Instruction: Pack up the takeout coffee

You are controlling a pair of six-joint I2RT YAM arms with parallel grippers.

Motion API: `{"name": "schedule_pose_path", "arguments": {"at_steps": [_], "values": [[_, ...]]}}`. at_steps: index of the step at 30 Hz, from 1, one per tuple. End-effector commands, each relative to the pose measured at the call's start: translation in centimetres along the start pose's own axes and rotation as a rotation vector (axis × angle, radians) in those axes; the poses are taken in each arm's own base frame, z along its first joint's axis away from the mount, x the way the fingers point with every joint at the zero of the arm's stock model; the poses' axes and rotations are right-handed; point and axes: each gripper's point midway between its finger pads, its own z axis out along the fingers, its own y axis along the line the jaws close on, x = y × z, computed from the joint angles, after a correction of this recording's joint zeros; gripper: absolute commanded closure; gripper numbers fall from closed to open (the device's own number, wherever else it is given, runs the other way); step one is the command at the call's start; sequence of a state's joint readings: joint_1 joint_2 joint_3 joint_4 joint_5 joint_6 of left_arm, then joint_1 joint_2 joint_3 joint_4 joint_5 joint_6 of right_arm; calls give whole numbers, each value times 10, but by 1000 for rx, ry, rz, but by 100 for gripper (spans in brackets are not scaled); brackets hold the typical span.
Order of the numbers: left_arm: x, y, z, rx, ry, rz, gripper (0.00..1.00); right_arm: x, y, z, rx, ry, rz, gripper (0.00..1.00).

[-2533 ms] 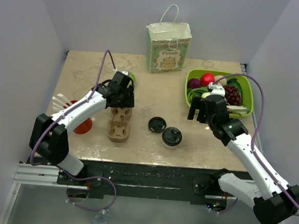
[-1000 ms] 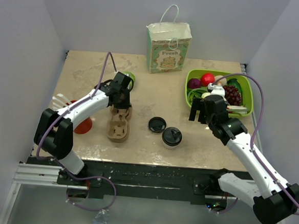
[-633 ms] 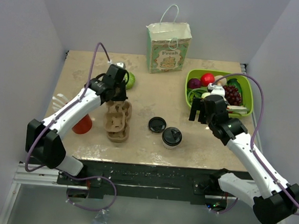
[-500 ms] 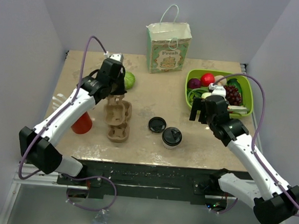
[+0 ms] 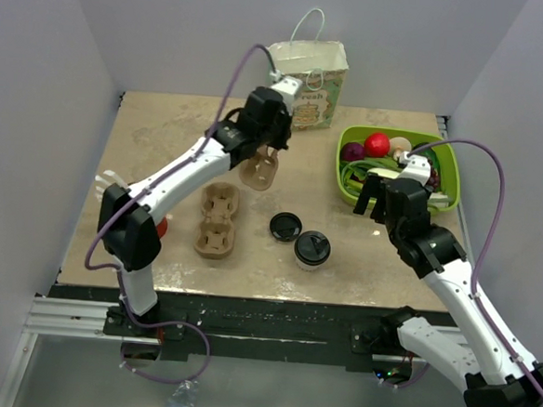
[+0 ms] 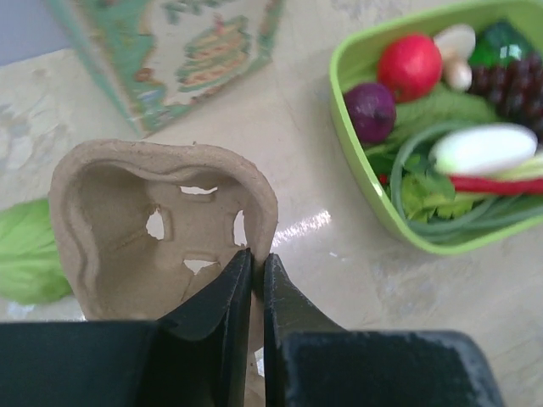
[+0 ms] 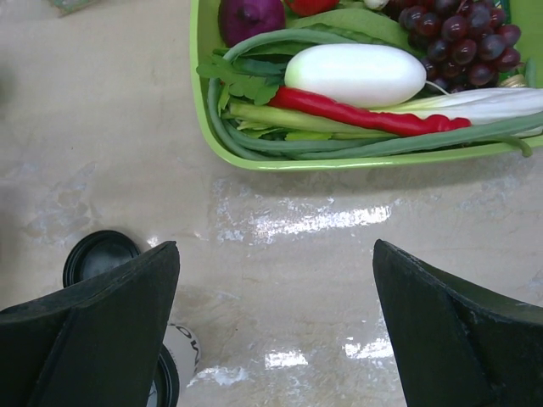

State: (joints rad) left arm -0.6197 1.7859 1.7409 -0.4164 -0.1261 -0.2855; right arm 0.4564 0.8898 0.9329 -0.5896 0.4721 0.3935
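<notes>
The takeout coffee [image 5: 312, 249], a small white cup with a black lid, stands near the table's front centre. In the right wrist view its white wall [image 7: 181, 355] shows beside the left finger. My left gripper [image 5: 263, 154] hangs in front of the paper bag [image 5: 306, 83], shut on the rim of a brown pulp cup carrier [image 5: 258, 169]. The left wrist view shows the jaws [image 6: 253, 257] pinching the carrier's wall [image 6: 127, 246]. My right gripper [image 5: 385, 198] is open, above bare table in front of the green tray [image 5: 452, 160], with nothing between its fingers [image 7: 276, 280].
A second pulp carrier [image 5: 216, 220] lies on the table left of centre. A loose flat black lid [image 5: 286, 226] lies beside the coffee, also seen as the lid [image 7: 99, 255]. The tray rim [image 7: 202, 93] holds vegetables and fruit. A red cup [image 5: 161, 226] peeks from behind the left arm.
The left gripper has lifted one carrier off the other and carried it back and right, toward the bag. The right gripper has shifted slightly right, still open.
</notes>
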Motion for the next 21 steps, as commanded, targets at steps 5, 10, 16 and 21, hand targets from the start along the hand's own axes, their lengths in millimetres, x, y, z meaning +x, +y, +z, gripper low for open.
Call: {"name": "schedule_pose_path", "arguments": {"at_steps": [5,10,16,21], "values": [[0,-76,10,311,-124,538,100,-33,-2,-19,-13,-104,95,2],[51,-97,29,517,-37,679,100,-33,-1,-18,-13,-100,96,2],[95,-104,45,620,64,697,100,-30,1,-15,-8,-77,86,2],[114,-99,69,583,94,672,100,-28,1,-12,0,-63,79,2]]}}
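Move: The lidded coffee cup, near which the held carrier is being brought, stands about 23 cm back and 12 cm right of the left hand, some 20 cm below. The spare black lid lies about 13 cm back and 5 cm right, 25 cm below; the other carrier sits 13 cm back and 14 cm left. The vegetable basket's middle is roughly 36 cm right and 4 cm ahead. From the right hand the cup is about 13 cm left and 7 cm back. The carrier, still pinched by its rim in the left fingers, is swung away from the bag towards the spare lid and the coffee cup: right by about 10 cm, down by about 11 cm and somewhat back. The wrist turns some 45 degrees clockwise on the way, its left side rising a little, and the last part is mostly descent with the fingers kept shut. ##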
